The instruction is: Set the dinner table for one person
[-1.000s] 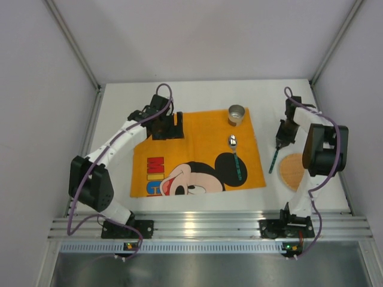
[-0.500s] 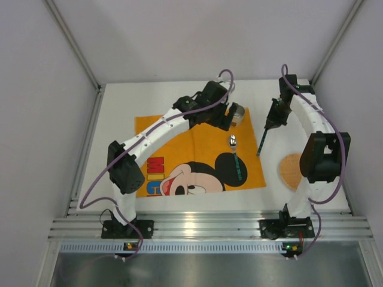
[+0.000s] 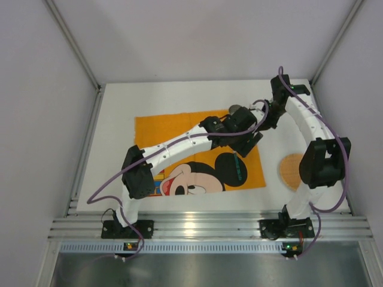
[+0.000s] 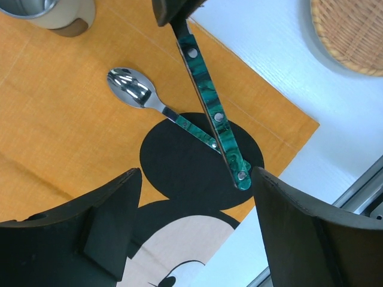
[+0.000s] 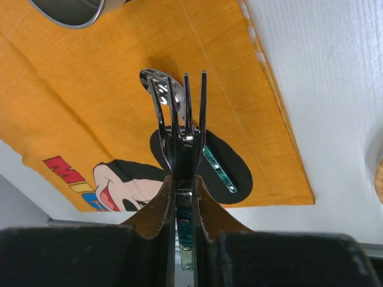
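Observation:
My right gripper [image 5: 183, 194] is shut on a fork [image 5: 185, 107] with a green marbled handle [image 4: 212, 107]. It holds the fork in the air over the right part of the orange Mickey Mouse cloth [image 3: 179, 128]. A matching spoon [image 4: 134, 89] lies on the cloth under it, its handle [image 3: 239, 170] on Mickey's black ear. My left gripper [image 4: 197, 209] hovers open well above the cloth near the spoon, with nothing between its fingers [image 4: 114, 227]. In the top view the left gripper [image 3: 248, 139] sits close beside the right gripper [image 3: 267, 121]. The white dinner table [image 3: 116, 119] lies under everything.
A metal cup [image 4: 51, 12] stands on the cloth's far right corner, partly hidden by the left arm in the top view. A round wicker plate [image 3: 291, 170] lies on the table right of the cloth. White walls close in the table on three sides.
My left arm swung from the cloth's far left corner across to the spoon and cup. My right arm carried the fork from beside the wicker plate back and left, over the cloth's right edge.

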Robot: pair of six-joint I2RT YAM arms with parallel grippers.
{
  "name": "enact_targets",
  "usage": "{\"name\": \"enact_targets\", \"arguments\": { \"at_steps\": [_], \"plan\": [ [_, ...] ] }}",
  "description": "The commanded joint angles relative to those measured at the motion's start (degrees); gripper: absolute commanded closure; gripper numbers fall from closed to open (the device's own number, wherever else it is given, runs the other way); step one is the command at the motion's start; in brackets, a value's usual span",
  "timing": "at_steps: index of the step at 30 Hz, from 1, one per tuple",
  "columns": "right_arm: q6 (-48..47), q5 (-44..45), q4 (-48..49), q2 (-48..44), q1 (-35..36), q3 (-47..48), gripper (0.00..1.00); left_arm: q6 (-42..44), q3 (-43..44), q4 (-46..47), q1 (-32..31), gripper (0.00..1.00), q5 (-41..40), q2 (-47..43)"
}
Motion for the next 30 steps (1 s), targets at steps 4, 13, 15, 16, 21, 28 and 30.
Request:
{"name": "enact_targets", "arguments": {
  "at_steps": [4,13,15,16,21,28,30],
  "plan": [
    [2.9,-2.2,-1.1,-4.2,0.6,0.5,1.0,1.7,-3.3,1.9,-1.1,0.22,-0.6,-3.7],
    [4.2,-4.2,-1.5,-5.9,1.2,-0.2,1.0,2.4,-4.1,1.4,-1.3,0.62,1.0,-2.2],
    [4.7,-4.7,-1.6,-6.4,2.0,-0.9,1.0,2.6,-4.0,1.4,-1.2,0.67,0.9,-2.0],
    [4.8,-4.9,-1.6,-6.5,2.5,-1.1,1.0,2.7,-4.1,1.4,-1.2,0.67,0.9,-1.9],
    [5.3,-6.1,-2.4,-6.9,5.6,-1.3,1.0,3.2,-4.1,0.9,-1.3,0.66,0.2,-1.2],
    [4.5,-6.9,-3.2,-7.0,6.9,-1.2,1.0,2.2,-5.4,-0.6,-1.6,1.0,-3.0,-1.6],
    [4.5,-6.9,-3.1,-7.1,6.9,-1.0,0.96,1.6,-6.4,-0.4,-1.6,1.0,-3.4,-2.5]
  ]
}}
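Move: The handle of the fork, still held at the neck by the right fingers, has its middle about 3 cm ahead of the open left hand, 5 cm right and 3 cm below. The spoon lies level with the left hand, some 4 cm right and 18 cm down; the cup is about 19 cm ahead, 4 cm right and 15 cm below. From the right hand, the handle's middle is roughly 5 cm back, 4 cm left and about level. The left hand sinks about 4 cm and pinches the handle's end while the right, keeping its grip, shifts left. ##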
